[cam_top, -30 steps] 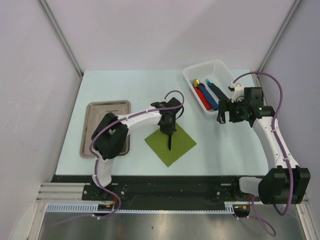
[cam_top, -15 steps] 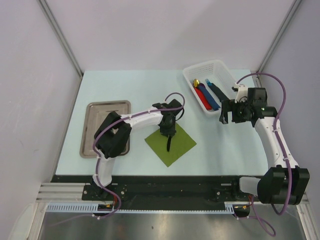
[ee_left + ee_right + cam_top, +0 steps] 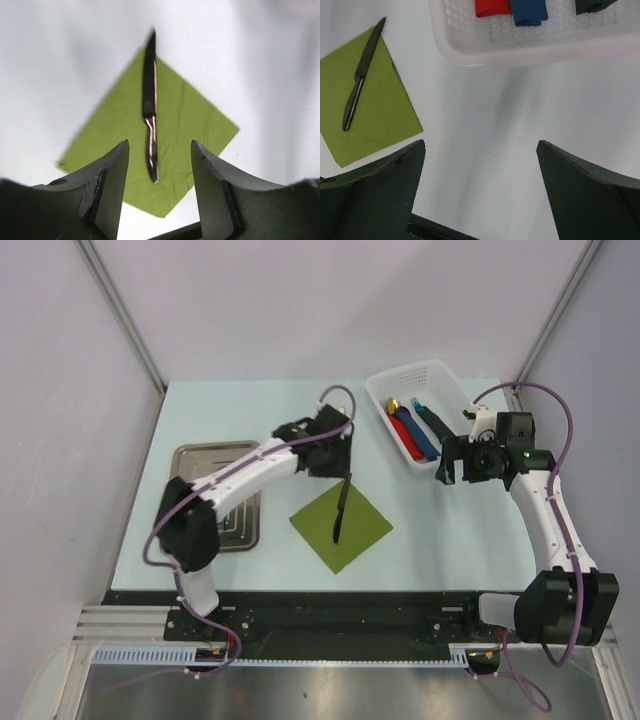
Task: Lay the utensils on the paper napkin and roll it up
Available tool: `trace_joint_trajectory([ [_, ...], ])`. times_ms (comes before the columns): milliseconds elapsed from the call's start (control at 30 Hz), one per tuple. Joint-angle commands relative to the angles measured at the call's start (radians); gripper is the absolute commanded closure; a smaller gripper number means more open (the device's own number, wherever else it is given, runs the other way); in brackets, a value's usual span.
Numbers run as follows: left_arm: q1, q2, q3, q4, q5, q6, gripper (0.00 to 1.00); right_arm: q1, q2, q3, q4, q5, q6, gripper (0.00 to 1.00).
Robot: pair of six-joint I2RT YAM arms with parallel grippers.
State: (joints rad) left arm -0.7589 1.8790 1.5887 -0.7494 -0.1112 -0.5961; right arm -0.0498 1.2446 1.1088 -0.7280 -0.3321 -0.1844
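An olive-green paper napkin [image 3: 341,524] lies as a diamond on the table. One dark knife [image 3: 341,508] rests across it, its tip past the far corner; the left wrist view shows this knife [image 3: 150,107] on the napkin [image 3: 185,130] too. My left gripper [image 3: 333,453] hovers beyond the napkin's far corner, open and empty [image 3: 159,150]. My right gripper [image 3: 447,466] stands wide open over bare table beside the white basket [image 3: 440,380], nothing between its fingers [image 3: 480,150]. The right wrist view also catches the knife [image 3: 361,72] and napkin [image 3: 375,120].
The white basket holds a red piece with a gold tip [image 3: 400,423], a blue piece [image 3: 420,438] and a dark one [image 3: 438,425]. A silver metal tray [image 3: 200,465] lies at the left, under the left arm's elbow. Walls close the table's far side.
My left gripper opened, let go of the knife onto the napkin, and drew back up and away past the napkin's far corner. The right gripper shifted slightly.
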Motion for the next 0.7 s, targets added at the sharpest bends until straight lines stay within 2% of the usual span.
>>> trace_joint_trajectory([
  [0,0.119,-0.225,-0.074,0.042,-0.002,0.14,0.43,0.016,0.026,0.075,0.048,-0.064,0.032,0.0],
  [67,0.193,-0.273,-0.125,0.054,0.078,0.172,0.46,0.03,0.042,0.089,0.067,-0.087,0.055,0.0],
  [133,0.233,-0.302,-0.192,0.067,0.103,0.218,0.54,0.071,0.055,0.111,0.087,-0.11,0.098,0.0],
  [167,0.242,-0.323,-0.214,0.088,0.166,0.235,0.59,0.089,0.056,0.114,0.099,-0.137,0.123,0.0],
  [267,0.254,-0.343,-0.282,0.116,0.214,0.272,0.68,0.174,0.081,0.106,0.168,-0.162,0.222,0.01],
  [333,0.256,-0.347,-0.318,0.127,0.263,0.279,0.74,0.256,0.122,0.105,0.215,-0.162,0.3,0.09],
  [367,0.256,-0.343,-0.329,0.131,0.275,0.279,0.75,0.283,0.142,0.106,0.228,-0.133,0.322,0.13],
  [467,0.256,-0.316,-0.351,0.14,0.303,0.274,0.77,0.389,0.246,0.12,0.263,-0.03,0.413,0.38],
  [500,0.254,-0.307,-0.355,0.156,0.329,0.269,0.8,0.405,0.28,0.128,0.268,-0.007,0.434,0.54],
  [533,0.254,-0.29,-0.357,0.163,0.344,0.266,0.81,0.421,0.335,0.132,0.277,0.005,0.454,0.61],
  [567,0.254,-0.278,-0.358,0.17,0.358,0.262,0.83,0.453,0.363,0.143,0.279,0.033,0.492,0.72],
  [667,0.247,-0.235,-0.355,0.174,0.369,0.257,0.85,0.519,0.435,0.143,0.289,0.089,0.543,0.84],
])
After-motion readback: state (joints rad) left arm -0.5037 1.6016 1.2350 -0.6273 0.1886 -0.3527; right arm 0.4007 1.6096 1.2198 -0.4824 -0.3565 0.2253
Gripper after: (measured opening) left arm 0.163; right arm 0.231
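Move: About 28 cm to the right hand's left and 4 cm back lies the green napkin's middle, 15 cm below; the knife on it is 28 cm left, level fore-and-aft. The white basket's middle is some 23 cm ahead and 10 cm left of that hand. For the left hand, the napkin is roughly 9 cm back with no sideways offset and 9 cm below, the knife 5 cm straight back, the utensil tray 31 cm left and 2 cm back. Sweeping about 18 cm left towards the napkin's right side, the right hand rises slightly, then sinks some 6 cm, tilting roughly 20 degrees as its wide-open fingers draw mostly shut. The empty left hand swings up and left with a little forward, then drops and draws back to its starting height, ending about 9 cm farther left beside the napkin, fingers nearly closing. ##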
